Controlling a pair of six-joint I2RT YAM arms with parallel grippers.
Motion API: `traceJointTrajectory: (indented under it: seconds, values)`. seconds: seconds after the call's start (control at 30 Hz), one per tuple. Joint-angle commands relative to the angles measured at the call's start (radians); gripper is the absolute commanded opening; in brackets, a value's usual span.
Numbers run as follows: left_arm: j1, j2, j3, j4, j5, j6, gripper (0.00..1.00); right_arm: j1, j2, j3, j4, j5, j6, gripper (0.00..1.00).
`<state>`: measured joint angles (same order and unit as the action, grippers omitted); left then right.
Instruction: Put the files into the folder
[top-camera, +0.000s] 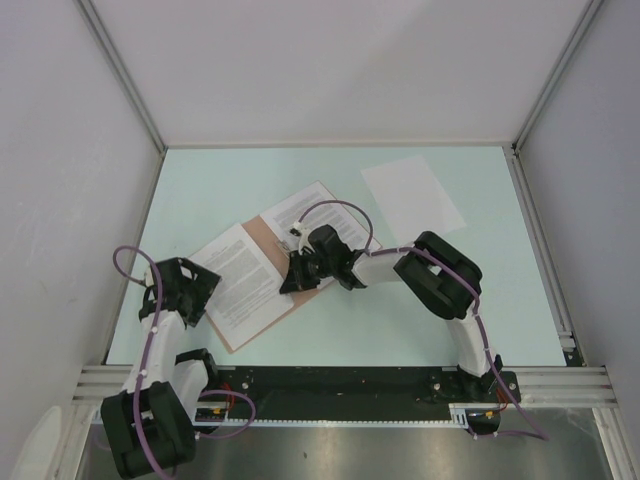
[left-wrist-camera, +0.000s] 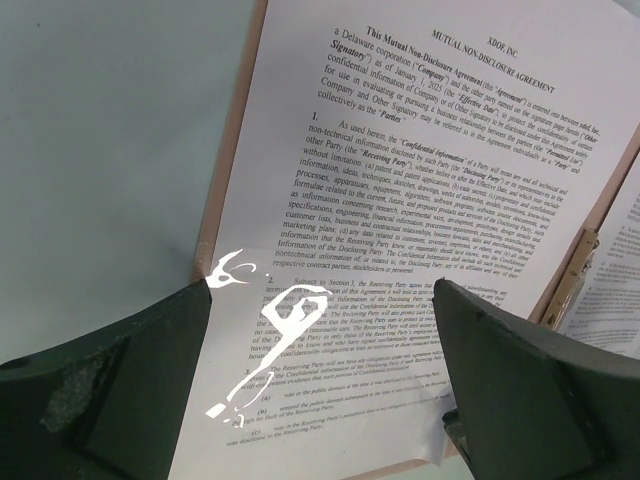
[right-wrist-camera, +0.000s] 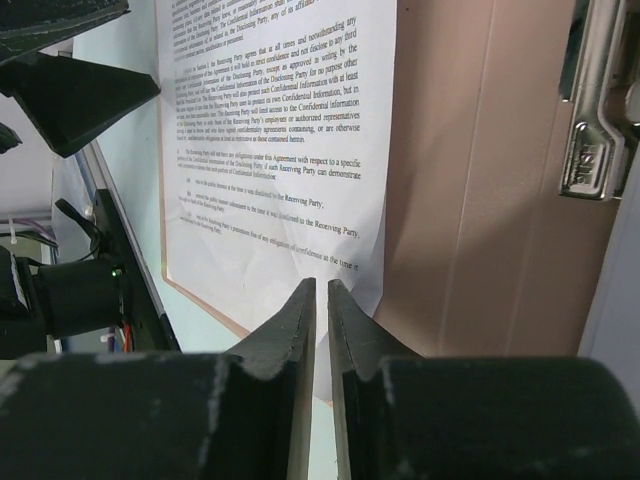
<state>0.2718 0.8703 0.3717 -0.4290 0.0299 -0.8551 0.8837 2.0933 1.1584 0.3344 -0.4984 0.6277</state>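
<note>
The salmon-brown folder (top-camera: 262, 232) lies open on the table. A printed file (top-camera: 240, 275) rests on its left half and a second file (top-camera: 300, 210) on its right half. A blank white sheet (top-camera: 412, 195) lies apart at the back right. My right gripper (right-wrist-camera: 322, 283) is over the folder's middle, its jaws drawn to a thin slit on the wrinkled near corner of the left file (right-wrist-camera: 280, 150). My left gripper (left-wrist-camera: 323, 283) hovers wide open above the same file (left-wrist-camera: 420, 180), holding nothing.
A metal clip (right-wrist-camera: 595, 110) sits on the folder's inner face (right-wrist-camera: 480, 200) by the hinge; the clip (left-wrist-camera: 570, 272) also shows in the left wrist view. White walls enclose the pale green table (top-camera: 200, 190). A black rail (top-camera: 350, 380) runs along the near edge.
</note>
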Motion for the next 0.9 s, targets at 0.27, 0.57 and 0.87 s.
traceJointTrajectory:
  seconds: [0.27, 0.57, 0.87]
  values:
    - [-0.022, -0.096, 0.147, -0.060, 0.016, 0.096, 1.00, 0.003, -0.082, -0.008, -0.058, 0.047, -0.058, 0.46]
    - [-0.471, 0.021, 0.326, 0.200, -0.048, 0.116, 1.00, -0.246, -0.402, -0.008, -0.454, 0.260, -0.289, 0.78]
    - [-0.815, 0.551, 0.637, 0.602, 0.051, 0.114, 0.98, -0.762, -0.437, 0.003, -0.466, 0.201, -0.401, 0.92]
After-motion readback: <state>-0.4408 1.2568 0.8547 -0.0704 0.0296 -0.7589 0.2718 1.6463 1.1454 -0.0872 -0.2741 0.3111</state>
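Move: The bare loose sheet lies about 38 cm to the right of the right hand and 28 cm ahead, on the table barely below. On the way lies the folder's right page, some 18 cm ahead and 9 cm right, with the clip about 12 cm ahead and 1 cm left; the left page's middle is 13 cm left, level. From the left hand the loose sheet is roughly 60 cm right and 29 cm ahead. The right fingertips come free at the left page's inner edge, then the right hand sweeps right, forward and up towards the loose sheet, some 35 cm in all, opening wide and turning clockwise. The left hand also rises and swings right and forward over the folder, about 22 cm rightward, fingers staying wide open, turning clockwise some 45 degrees and tipping up. ##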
